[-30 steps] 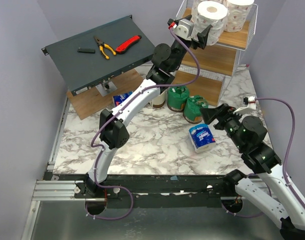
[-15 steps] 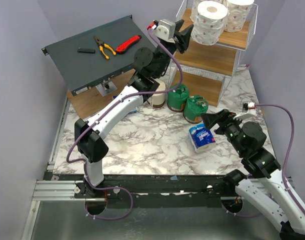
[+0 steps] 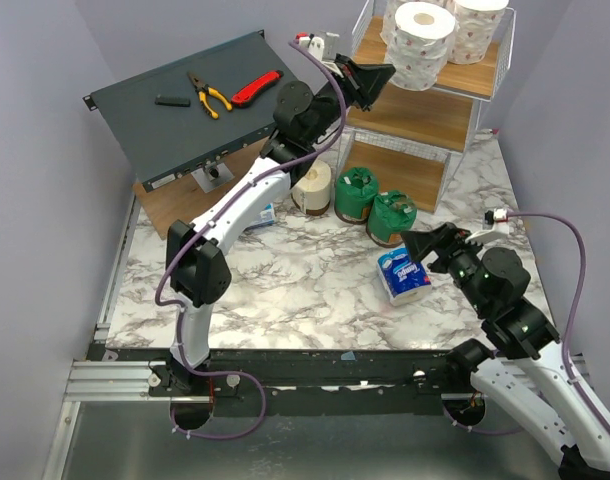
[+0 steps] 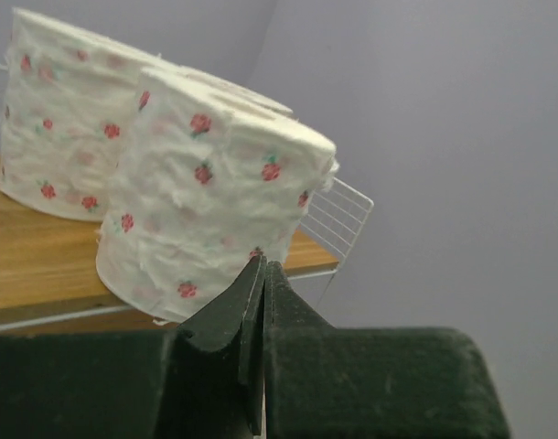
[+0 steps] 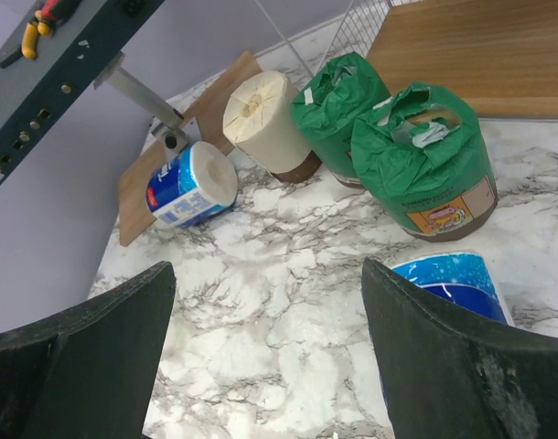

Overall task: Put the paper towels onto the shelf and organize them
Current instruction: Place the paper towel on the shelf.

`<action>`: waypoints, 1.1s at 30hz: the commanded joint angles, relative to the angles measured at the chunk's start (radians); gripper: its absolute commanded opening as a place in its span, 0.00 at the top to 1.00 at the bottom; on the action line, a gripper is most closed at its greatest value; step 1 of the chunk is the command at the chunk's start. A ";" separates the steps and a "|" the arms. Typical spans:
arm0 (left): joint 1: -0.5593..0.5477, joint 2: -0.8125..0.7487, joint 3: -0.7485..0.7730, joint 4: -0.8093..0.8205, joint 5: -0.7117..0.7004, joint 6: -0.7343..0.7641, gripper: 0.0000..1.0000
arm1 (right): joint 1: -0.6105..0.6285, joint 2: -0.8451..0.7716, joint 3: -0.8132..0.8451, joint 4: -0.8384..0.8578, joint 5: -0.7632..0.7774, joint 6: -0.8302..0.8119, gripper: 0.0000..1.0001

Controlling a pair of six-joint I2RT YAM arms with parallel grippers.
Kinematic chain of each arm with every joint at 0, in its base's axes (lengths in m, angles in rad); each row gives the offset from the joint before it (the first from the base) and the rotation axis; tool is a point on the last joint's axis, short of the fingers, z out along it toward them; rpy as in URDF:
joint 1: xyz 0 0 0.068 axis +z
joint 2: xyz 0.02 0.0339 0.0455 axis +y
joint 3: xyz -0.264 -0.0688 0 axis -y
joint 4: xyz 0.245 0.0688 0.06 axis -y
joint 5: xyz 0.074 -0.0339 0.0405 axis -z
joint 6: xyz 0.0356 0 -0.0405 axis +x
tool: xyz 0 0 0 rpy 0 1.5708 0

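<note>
Three white paper towels with pink print [image 3: 420,45] [image 3: 482,30] stand on the top tier of the white wire shelf [image 3: 425,112]. My left gripper [image 3: 385,75] is shut and empty, its tip just left of the front roll [image 4: 215,183]; a second roll [image 4: 59,128] stands behind it on the wooden board [image 4: 32,265]. On the table are a cream roll [image 3: 313,186], two green-wrapped rolls [image 3: 356,195] [image 3: 391,217] and a blue-and-white pack [image 3: 402,275]. My right gripper [image 3: 417,243] hangs open beside that pack [image 5: 453,279], empty.
A slanted dark grey box [image 3: 185,100] at the back left carries pliers [image 3: 210,95] and a red knife [image 3: 255,88]. Beneath it lies a flat wooden board [image 3: 180,210], with another blue-and-white pack [image 5: 192,183] beside it. Walls close in on both sides.
My left gripper has drawn back to the left from the front roll on the top tier and has shut. The right arm has barely shifted.
</note>
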 commanded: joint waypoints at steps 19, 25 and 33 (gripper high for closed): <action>0.031 0.235 0.243 0.119 0.345 -0.297 1.00 | 0.007 0.009 -0.066 0.001 0.031 -0.005 0.15; 0.002 0.283 0.290 0.057 0.268 -0.213 1.00 | 0.007 0.005 -0.071 -0.006 0.047 -0.006 0.15; 0.000 0.317 0.326 0.047 0.091 -0.134 1.00 | 0.006 0.007 -0.067 -0.015 0.052 -0.010 0.15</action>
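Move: The paper towel roll, standing on the top shelf's near edge, is about 7 cm ahead of the shut left hand and 6 cm to its right, roughly level or a touch lower. At about the same height, one finished roll stands some 16 cm ahead and 3 cm right of that hand, another about 12 cm ahead and 16 cm right. From the right hand, the near roll is roughly 27 cm ahead, in line sideways and some 23 cm higher. With its fingers still shut, the left hand swings about 6 cm to the right and sinks some 5 cm, dipping first and then sliding across and down again in front of the near roll, while the wrist turns clockwise to about 20 degrees before easing back a little; it closes on the lower part of the roll, though contact can't be made out. The right hand, still open, sinks about 3 cm towards the blue towel pack on the table. ##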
